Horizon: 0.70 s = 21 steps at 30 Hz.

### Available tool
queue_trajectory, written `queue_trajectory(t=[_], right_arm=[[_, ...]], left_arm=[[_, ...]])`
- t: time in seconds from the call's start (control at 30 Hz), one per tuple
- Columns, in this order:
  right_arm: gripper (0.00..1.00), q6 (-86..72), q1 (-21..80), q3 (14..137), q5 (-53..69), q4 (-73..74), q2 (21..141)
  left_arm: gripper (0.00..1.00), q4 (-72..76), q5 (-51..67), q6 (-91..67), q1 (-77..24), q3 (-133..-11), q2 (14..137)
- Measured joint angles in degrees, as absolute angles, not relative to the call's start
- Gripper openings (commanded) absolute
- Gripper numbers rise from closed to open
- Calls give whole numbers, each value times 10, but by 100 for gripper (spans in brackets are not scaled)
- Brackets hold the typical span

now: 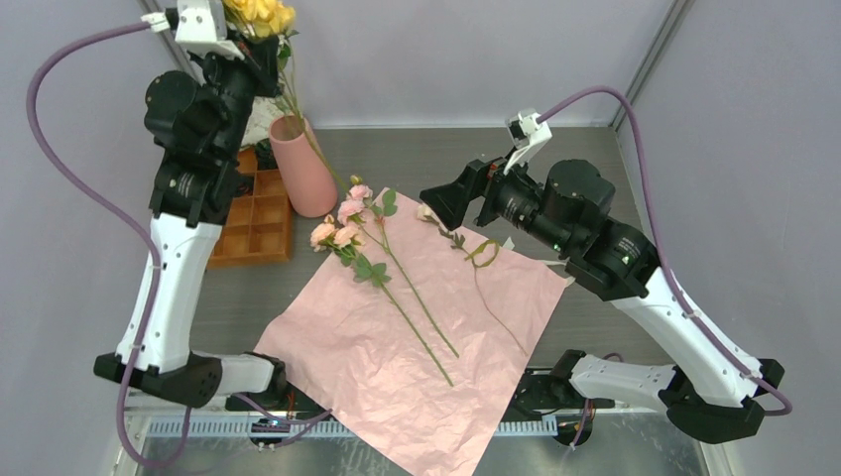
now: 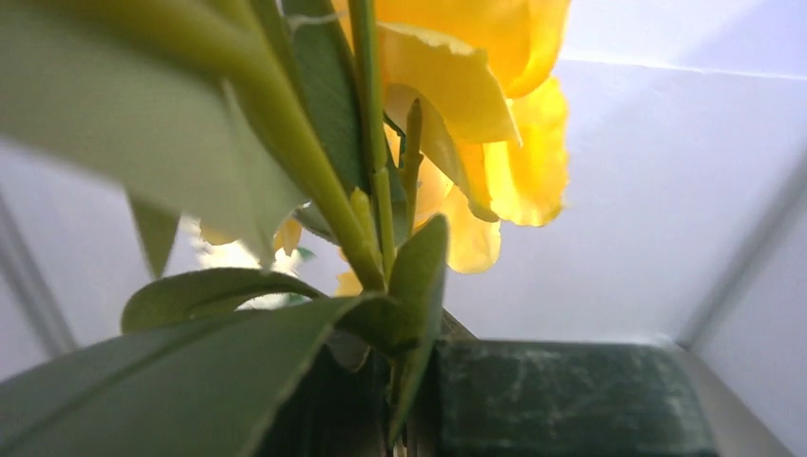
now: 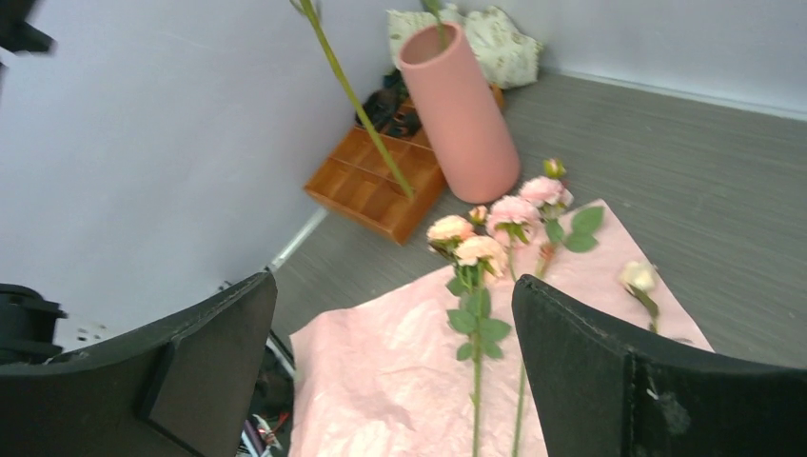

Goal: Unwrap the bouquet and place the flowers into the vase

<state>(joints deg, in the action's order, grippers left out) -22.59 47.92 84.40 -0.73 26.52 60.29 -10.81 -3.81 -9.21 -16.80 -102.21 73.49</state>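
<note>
My left gripper is raised high at the back left, shut on the stem of a yellow rose. Its long green stem slants down past the salmon-pink vase; the lower end shows beside the vase, on its right, toward the pink flowers. Pink and peach flowers lie on the opened pink wrapping paper. A cream rose lies at the paper's far edge. My right gripper hovers open next to it, holding nothing.
An orange compartment tray stands left of the vase. A loose ribbon loop lies on the paper's right side. A crumpled printed bundle sits behind the vase. Grey walls close off the back and both sides.
</note>
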Motion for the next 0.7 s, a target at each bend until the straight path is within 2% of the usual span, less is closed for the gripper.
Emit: queue_trajectory(t=[0.2,0.3,0.7], right_arm=[[100,-220,479,811,-44,287,603],[100,-215,479,807,-52,290,604],[100,-206,479,804,-54,283,614]], left_arm=[[0,-58,-147,30,-168,-1136,858],[0,-36,-186,79,-168,-1154,903],[0,-6,-247,175,-168,-1203,965]])
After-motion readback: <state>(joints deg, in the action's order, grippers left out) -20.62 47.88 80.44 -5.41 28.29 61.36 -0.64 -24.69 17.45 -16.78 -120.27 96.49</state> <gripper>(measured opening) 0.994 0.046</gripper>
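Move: The left hand already holds the yellow flowers high in the air; the vase they are taken to stands about 15 cm ahead of that hand and 4 cm to its left, its middle some 44 cm below. Of the left hand, the pink roses on the paper lie about 10 cm ahead, 3 cm right, and the wooden tray 13 cm ahead, 22 cm left, both roughly 55 cm down. From the right hand the vase is about 30 cm ahead, 31 cm left and 32 cm below. Forward by some 11 cm and about 5 cm left, the left hand swings the yellow flowers over the vase, dipping slightly and coming back up near the end. Its wrist turns roughly 30 degrees counter-clockwise and rolls left side up, fingers staying shut on the stems. The right hand, open and empty, sinks 4 to 5 cm above the paper. ##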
